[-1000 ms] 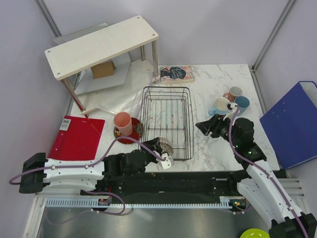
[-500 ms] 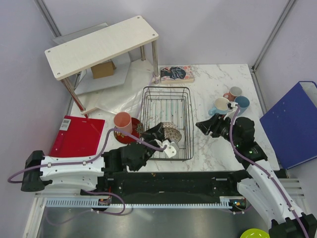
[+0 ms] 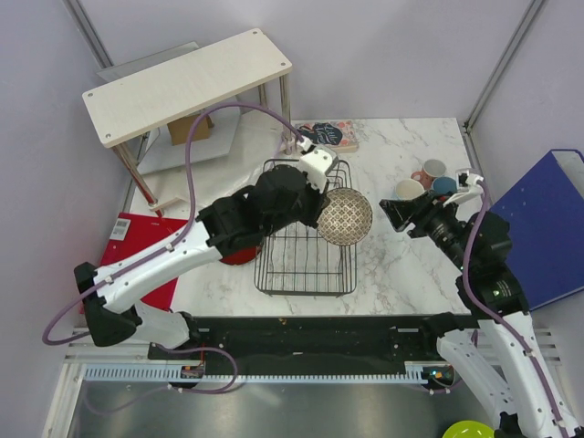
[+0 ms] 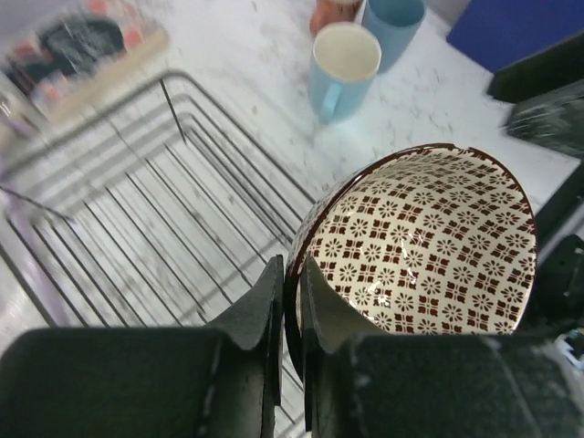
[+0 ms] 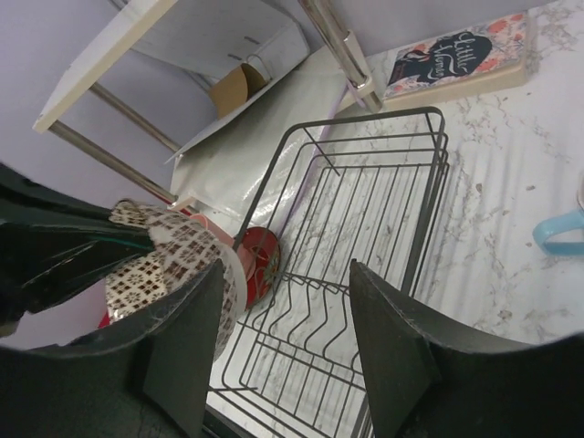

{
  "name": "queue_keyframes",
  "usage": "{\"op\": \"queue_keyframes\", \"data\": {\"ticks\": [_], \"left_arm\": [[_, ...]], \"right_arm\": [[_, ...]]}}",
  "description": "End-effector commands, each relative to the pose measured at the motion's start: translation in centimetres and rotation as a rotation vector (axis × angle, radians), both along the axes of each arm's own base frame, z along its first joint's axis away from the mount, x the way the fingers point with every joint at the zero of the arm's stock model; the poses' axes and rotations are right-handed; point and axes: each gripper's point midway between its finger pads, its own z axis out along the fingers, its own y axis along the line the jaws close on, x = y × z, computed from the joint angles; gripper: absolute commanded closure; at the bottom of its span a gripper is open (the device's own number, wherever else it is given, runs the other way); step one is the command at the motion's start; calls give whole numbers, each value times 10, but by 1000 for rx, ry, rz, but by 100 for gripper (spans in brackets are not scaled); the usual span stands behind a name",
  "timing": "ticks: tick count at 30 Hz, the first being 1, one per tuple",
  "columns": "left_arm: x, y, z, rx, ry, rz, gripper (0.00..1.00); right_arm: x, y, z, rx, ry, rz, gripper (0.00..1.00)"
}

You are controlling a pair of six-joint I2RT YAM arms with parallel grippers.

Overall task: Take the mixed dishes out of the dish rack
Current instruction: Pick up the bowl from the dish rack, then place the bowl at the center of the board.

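Note:
My left gripper (image 3: 326,208) is shut on the rim of the brown-patterned bowl (image 3: 346,217). It holds the bowl tilted in the air over the right side of the black wire dish rack (image 3: 306,293). In the left wrist view the fingertips (image 4: 273,285) pinch the bowl (image 4: 429,237) wall between them. My right gripper (image 3: 398,213) stands open just right of the bowl, with nothing between its fingers. Two light blue mugs (image 3: 408,190) (image 3: 445,186) and a pink mug (image 3: 430,170) stand on the marble to the right. The dark red plate (image 5: 259,261) lies left of the rack.
A white wooden shelf (image 3: 187,82) stands at the back left with a cardboard box (image 3: 189,128) under it. A book (image 3: 326,135) lies behind the rack. A red folder (image 3: 137,265) is at the left edge, and a blue binder (image 3: 538,228) at the right.
My left arm has lifted the bowl from the rack's near end, up and to the right. My right gripper has drawn back a little to the right, still open.

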Motion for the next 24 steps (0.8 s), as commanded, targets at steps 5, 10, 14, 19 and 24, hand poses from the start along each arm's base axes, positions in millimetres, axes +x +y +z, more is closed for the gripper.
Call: {"op": "queue_keyframes", "data": {"ticks": [5, 10, 14, 19, 24], "left_arm": [[-2, -3, -16, -221, 370, 36, 98], [1, -12, -35, -169, 431, 48, 98], [5, -18, -44, -141, 443, 50, 98], [15, -19, -50, -112, 421, 81, 98], [32, -19, -51, -74, 373, 128, 98]], "right_arm": [[-5, -18, -2, -44, 43, -88, 36], [2, -9, -12, -71, 118, -48, 38], [1, -13, 0, -90, 106, -62, 38], [1, -5, 7, -103, 131, -9, 38], [4, 6, -15, -157, 231, 67, 38]]}}
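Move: The bowl is already pinched by its rim in the left gripper, its middle some 6 cm to the right of that hand and about level. The open right gripper waits about 14 cm to the right and 1 cm ahead of the left hand, at similar height. The dish rack's middle lies roughly 8 cm ahead, 2 cm left and 20 cm below the left hand. From the right hand, the bowl is about 9 cm left, 1 cm back and 1 cm below. Lower the left gripper about 10 cm towards the rack, keeping the pinch on the bowl's rim and tipping the fingers down by some 25 to 30 degrees, with hardly any sideways travel. Hold the right gripper open beside the bowl, letting it dip a couple of centimetres and come back up while it tips slightly down. ##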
